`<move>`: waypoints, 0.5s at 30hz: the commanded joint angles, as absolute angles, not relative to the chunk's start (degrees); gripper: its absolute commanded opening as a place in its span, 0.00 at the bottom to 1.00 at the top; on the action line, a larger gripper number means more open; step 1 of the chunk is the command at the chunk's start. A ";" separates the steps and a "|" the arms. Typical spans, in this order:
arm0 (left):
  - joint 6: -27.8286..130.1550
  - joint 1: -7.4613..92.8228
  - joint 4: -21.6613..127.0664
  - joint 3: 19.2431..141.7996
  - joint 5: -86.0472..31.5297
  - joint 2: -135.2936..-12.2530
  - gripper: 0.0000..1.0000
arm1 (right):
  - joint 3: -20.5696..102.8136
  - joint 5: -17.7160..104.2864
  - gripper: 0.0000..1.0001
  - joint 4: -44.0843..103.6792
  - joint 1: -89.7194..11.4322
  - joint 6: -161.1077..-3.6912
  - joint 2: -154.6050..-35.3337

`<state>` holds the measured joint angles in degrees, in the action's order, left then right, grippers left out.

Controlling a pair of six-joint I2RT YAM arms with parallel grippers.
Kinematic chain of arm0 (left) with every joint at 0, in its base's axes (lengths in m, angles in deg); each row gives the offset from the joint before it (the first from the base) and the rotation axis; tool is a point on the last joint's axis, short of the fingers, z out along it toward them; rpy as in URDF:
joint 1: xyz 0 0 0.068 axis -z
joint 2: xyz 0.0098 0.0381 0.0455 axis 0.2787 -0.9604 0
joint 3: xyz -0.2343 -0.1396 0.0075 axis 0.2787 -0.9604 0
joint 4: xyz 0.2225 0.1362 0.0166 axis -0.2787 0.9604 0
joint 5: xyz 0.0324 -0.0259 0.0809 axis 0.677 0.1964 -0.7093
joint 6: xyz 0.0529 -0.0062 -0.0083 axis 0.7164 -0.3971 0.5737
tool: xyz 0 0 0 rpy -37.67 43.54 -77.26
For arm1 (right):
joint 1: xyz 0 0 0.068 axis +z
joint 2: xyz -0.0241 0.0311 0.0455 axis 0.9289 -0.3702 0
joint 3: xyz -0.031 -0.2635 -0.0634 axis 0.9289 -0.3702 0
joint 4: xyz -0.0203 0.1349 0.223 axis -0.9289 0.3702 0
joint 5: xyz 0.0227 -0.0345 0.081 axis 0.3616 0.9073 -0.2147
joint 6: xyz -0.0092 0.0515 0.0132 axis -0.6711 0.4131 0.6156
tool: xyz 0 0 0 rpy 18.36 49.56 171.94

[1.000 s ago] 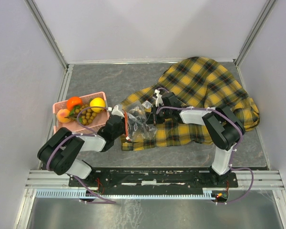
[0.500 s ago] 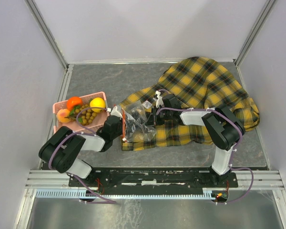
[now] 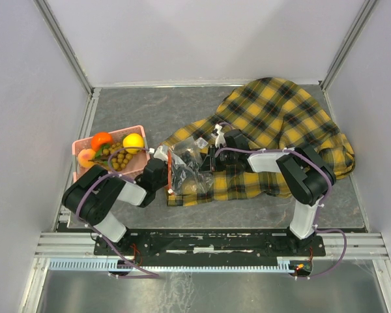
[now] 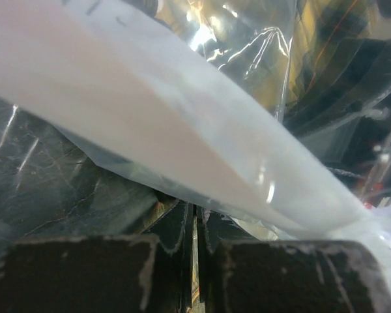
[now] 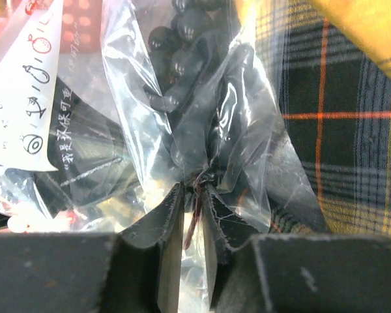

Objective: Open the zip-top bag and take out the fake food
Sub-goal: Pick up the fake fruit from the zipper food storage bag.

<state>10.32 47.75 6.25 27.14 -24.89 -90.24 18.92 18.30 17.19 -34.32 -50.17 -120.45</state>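
The zip-top bag (image 3: 186,171) lies crumpled on the plaid cloth between my two grippers, its red-orange zip strip (image 3: 171,175) facing left. My left gripper (image 3: 160,171) is shut at that strip; in the left wrist view its jaws (image 4: 195,210) meet under the blurred bag edge (image 4: 182,130). My right gripper (image 3: 212,156) pinches the bag's right side. In the right wrist view clear film puckers between its nearly closed fingertips (image 5: 197,186). Dark berries (image 5: 182,59) of the fake food and a white label (image 5: 26,98) show inside the bag.
A pink basket (image 3: 79,145) at the left holds an orange fruit (image 3: 101,139), a yellow fruit (image 3: 133,142) and a grape bunch (image 3: 120,158). The yellow-black plaid cloth (image 3: 280,117) covers the middle and right of the mat. Walls enclose the table.
My left gripper opened briefly and shut again at the zip strip, and its elbow swung right. The bag's shape has hardly changed. My right gripper's jaws have eased slightly apart.
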 commanded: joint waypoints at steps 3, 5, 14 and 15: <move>14.70 47.65 10.26 25.60 -25.47 -84.96 0.03 | 12.84 13.81 0.37 3.34 -37.83 -44.26 -111.72; 16.35 47.65 11.48 24.62 -25.58 -82.52 0.03 | 13.09 14.00 0.45 5.82 -38.16 -45.36 -109.06; 18.83 47.62 10.77 23.44 -21.64 -80.18 0.03 | 14.66 11.28 0.70 1.97 -37.75 -43.19 -112.61; 18.99 47.64 10.70 23.44 -21.41 -80.26 0.03 | 15.13 11.69 0.70 2.07 -37.59 -43.39 -113.74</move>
<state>14.97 47.75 11.91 23.60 -23.95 -81.17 12.69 13.56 6.02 -38.23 -44.55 -109.70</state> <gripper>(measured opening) 0.044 0.694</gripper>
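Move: The black grapes still in the bag lie about 7 cm to the right hand's left, some 2 cm farther out and 2 cm lower; that hand pinches the bag's crumpled end. The orange zip strip crosses about 13 cm to its left and 2 cm nearer the base, while the small white card is 8 cm ahead and 2 cm left, some 3 cm lower. From the left hand, shut on the bag at its mouth, the grapes are about 6 cm right and 3 cm ahead, and the basket is 22 cm left and 5 cm ahead. The right hand opens its fingers wide and lets go of the bag's crumpled film, easing about 2 cm to the right before lifting quickly some 8 cm, clear above the bag and the black grapes, with its wrist rolling roughly 15 degrees as it goes. The left hand meanwhile keeps its shut grip at the bag's mouth and draws that end about 2 cm back towards the base, a little to the left and up, away from the grapes. ##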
